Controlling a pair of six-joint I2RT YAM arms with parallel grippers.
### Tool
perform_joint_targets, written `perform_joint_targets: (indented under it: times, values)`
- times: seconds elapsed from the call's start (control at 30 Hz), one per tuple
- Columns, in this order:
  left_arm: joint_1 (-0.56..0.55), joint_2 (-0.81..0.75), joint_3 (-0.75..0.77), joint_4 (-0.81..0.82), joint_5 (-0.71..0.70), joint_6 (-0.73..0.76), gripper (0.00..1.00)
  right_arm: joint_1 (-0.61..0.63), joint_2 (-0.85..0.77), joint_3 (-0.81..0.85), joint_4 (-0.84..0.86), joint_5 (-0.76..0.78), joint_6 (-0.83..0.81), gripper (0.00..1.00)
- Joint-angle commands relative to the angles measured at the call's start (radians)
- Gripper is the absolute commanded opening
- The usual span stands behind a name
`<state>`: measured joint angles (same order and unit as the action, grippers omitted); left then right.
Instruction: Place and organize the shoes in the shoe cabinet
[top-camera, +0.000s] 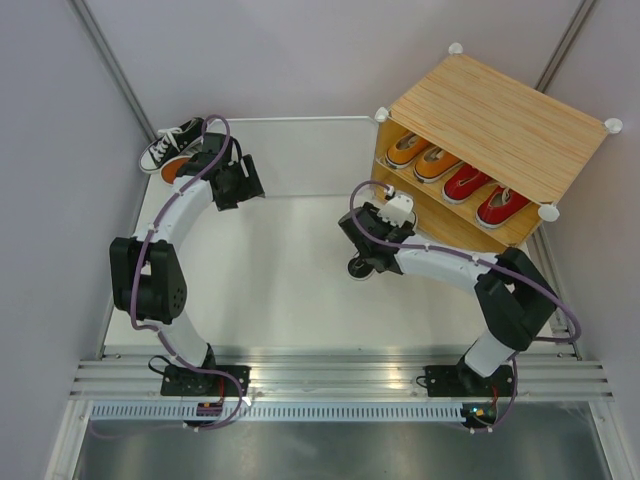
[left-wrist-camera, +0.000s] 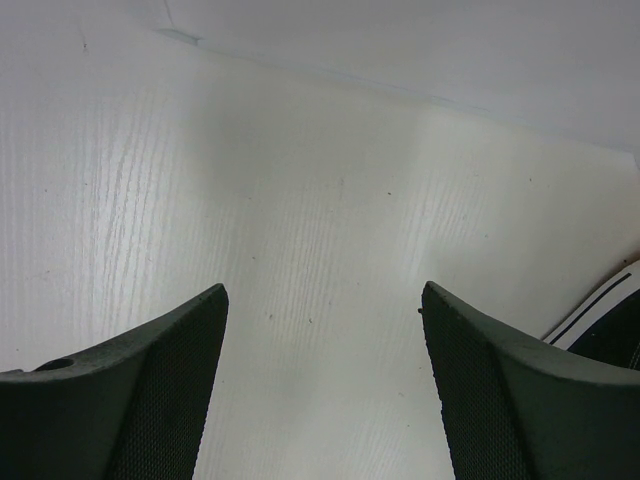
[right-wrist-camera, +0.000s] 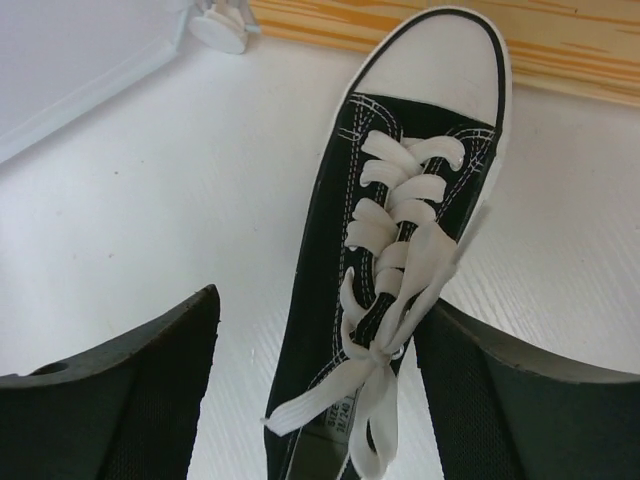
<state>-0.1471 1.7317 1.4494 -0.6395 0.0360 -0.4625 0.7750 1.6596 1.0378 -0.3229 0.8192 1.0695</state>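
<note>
A black shoe (right-wrist-camera: 420, 150) with white laces and a white toe cap lies on the white table, its toe pointing at the shoe cabinet's wooden bottom edge (right-wrist-camera: 560, 40). My right gripper (right-wrist-camera: 318, 300) is open and straddles the shoe's heel end; its left finger stands clear of the canvas. From above, this gripper (top-camera: 376, 233) covers most of that shoe (top-camera: 358, 270). The shoe cabinet (top-camera: 500, 125) holds two orange shoes (top-camera: 420, 155) and two red shoes (top-camera: 485, 195) on its shelf. My left gripper (left-wrist-camera: 322, 300) is open over bare table. Another black shoe (top-camera: 172, 140) lies at the far left corner.
Beside the far-left black shoe lies a shoe with its orange sole (top-camera: 178, 168) showing, partly under my left arm. A black-and-white shoe edge (left-wrist-camera: 600, 320) shows at the right of the left wrist view. A white cabinet knob (right-wrist-camera: 218, 22) stands near the shoe's toe. Grey walls enclose the table.
</note>
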Motion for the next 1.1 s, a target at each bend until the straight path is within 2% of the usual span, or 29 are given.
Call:
perform_joint_targets:
  times: [0.0, 0.23, 0.43, 0.57, 0.7, 1.07]
  values:
    - [0.004, -0.035, -0.007, 0.027, 0.018, -0.018, 0.82, 0.010, -0.108, 0.033, 0.016, -0.026, -0.124, 0.81]
    - [0.004, -0.037, -0.004, 0.027, 0.033, -0.018, 0.82, 0.043, -0.191, 0.004, 0.017, -0.239, -0.492, 0.82]
    - [0.004, -0.038, -0.007, 0.027, 0.030, -0.011, 0.82, 0.066, -0.250, -0.021, 0.010, -0.389, -0.646, 0.74]
    - [0.004, -0.035, -0.006, 0.027, 0.042, -0.013, 0.82, 0.067, -0.209, 0.014, -0.022, -0.505, -0.712, 0.67]
    - [0.004, -0.037, -0.006, 0.027, 0.045, -0.011, 0.82, 0.067, -0.117, 0.070, -0.097, -0.537, -0.727, 0.66]
    - [0.004, -0.044, -0.011, 0.027, 0.039, -0.011, 0.82, 0.067, -0.041, 0.065, -0.140, -0.670, -0.746, 0.59]
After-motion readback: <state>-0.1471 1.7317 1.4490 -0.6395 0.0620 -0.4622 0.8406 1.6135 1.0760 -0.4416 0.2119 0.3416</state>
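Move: The black shoe just set free lies almost under the right gripper, its middle about 2 cm back and 4 cm below, toe away towards the cabinet, heel trailing back and left. The lower shelf is some 12 cm to the right, level with the gripper; the nearer orange shoe sits 16 cm ahead and 4 cm right, on the shelf above. From the left gripper the black shoe lies about 32 cm right and 11 cm back. Lift the open right gripper some 5 cm off the black shoe's lacing, swinging it back and left along the shoe and turning it about 50 degrees counter-clockwise. Then lower it beside the heel, below its starting height, tipping the fingers steeper and narrowing them partway, one finger over the shoe's opening and the other just outside the heel. ##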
